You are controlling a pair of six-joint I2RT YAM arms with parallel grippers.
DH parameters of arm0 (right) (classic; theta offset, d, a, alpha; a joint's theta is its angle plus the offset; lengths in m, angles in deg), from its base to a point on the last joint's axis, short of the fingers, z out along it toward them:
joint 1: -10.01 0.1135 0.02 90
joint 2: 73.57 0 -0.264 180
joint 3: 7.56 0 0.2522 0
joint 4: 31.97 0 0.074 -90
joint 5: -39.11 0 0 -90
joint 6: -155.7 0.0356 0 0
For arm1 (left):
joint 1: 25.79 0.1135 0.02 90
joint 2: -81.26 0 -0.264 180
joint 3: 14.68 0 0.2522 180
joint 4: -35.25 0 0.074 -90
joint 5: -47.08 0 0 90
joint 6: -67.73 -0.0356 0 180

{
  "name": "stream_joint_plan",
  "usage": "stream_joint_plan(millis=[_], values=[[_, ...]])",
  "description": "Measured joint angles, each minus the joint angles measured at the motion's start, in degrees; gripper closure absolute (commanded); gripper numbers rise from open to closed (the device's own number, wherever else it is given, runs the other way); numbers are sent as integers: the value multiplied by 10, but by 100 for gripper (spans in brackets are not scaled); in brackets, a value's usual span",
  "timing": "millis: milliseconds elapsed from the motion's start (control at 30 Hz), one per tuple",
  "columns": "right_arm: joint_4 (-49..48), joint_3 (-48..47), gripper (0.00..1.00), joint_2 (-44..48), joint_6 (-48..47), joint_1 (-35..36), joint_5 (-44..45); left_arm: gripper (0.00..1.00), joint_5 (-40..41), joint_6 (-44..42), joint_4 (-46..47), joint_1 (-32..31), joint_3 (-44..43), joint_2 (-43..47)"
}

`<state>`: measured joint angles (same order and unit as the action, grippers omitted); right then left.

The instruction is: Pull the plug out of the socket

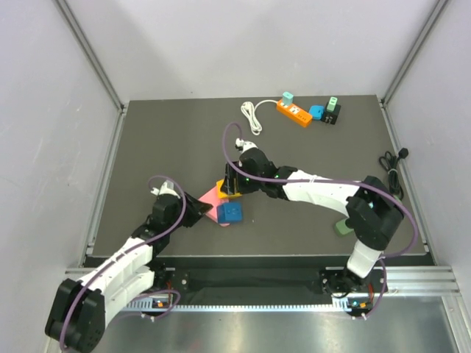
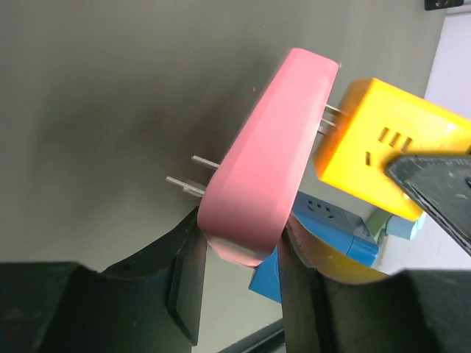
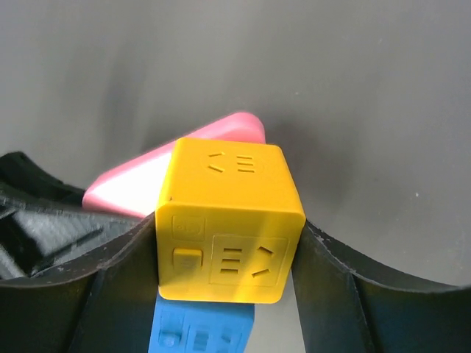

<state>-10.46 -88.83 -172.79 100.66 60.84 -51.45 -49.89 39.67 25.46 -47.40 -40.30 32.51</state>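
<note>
The pink socket [image 2: 272, 154] is clamped at its lower end by my left gripper [image 2: 241, 246], which is shut on it. The yellow cube plug's metal pins run into it, with a short bare length of pin showing in a gap between the two. My right gripper [image 3: 224, 250] is shut on the yellow plug [image 3: 228, 220], one finger on each side. In the top view the pink socket [image 1: 210, 197] and yellow plug [image 1: 223, 187] sit together mid-table, between my left gripper [image 1: 200, 209] and right gripper [image 1: 229, 184].
A blue cube socket [image 1: 229, 213] lies just below the held pair. An orange power strip [image 1: 294, 112] with a white cable [image 1: 252, 118] and blue and black adapters [image 1: 327, 112] lies at the back. A black cable [image 1: 392, 165] and a green object [image 1: 342, 226] are on the right.
</note>
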Motion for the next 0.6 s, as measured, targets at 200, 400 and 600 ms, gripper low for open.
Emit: stream_joint_plan(millis=[200,400,600], values=[[-23,43,100,75,4,0,-43,100,74,1,-24,2,6,25],[-12,57,100,140,9,4,-52,100,131,-4,-27,3,11,47],[58,54,100,144,4,-2,2,100,136,-17,-6,5,28,61]])
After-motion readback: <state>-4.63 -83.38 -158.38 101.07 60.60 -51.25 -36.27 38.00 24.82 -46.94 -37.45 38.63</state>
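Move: The right hand grips the yellow plug, its prongs already part-way out of the pink triangular socket. The socket's middle lies about 5 cm back, 5 cm left and 4 cm below that hand, with the blue plug some 7 cm back, 1 cm right and 4 cm below it. From the left hand, the socket it holds is 2 cm ahead and 2 cm right, the yellow plug about 6 cm ahead, 7 cm right and 3 cm higher, the blue plug 1 cm back and 8 cm right. Up and back goes the right hand with the yellow plug, about 7 cm of rise with a passing tilt of some 10 degrees, then off to the right while sinking a little, away from the socket. The left hand draws the pink socket the opposite way, about 4 cm left, turning slightly counter-clockwise. Both keep their grips. ##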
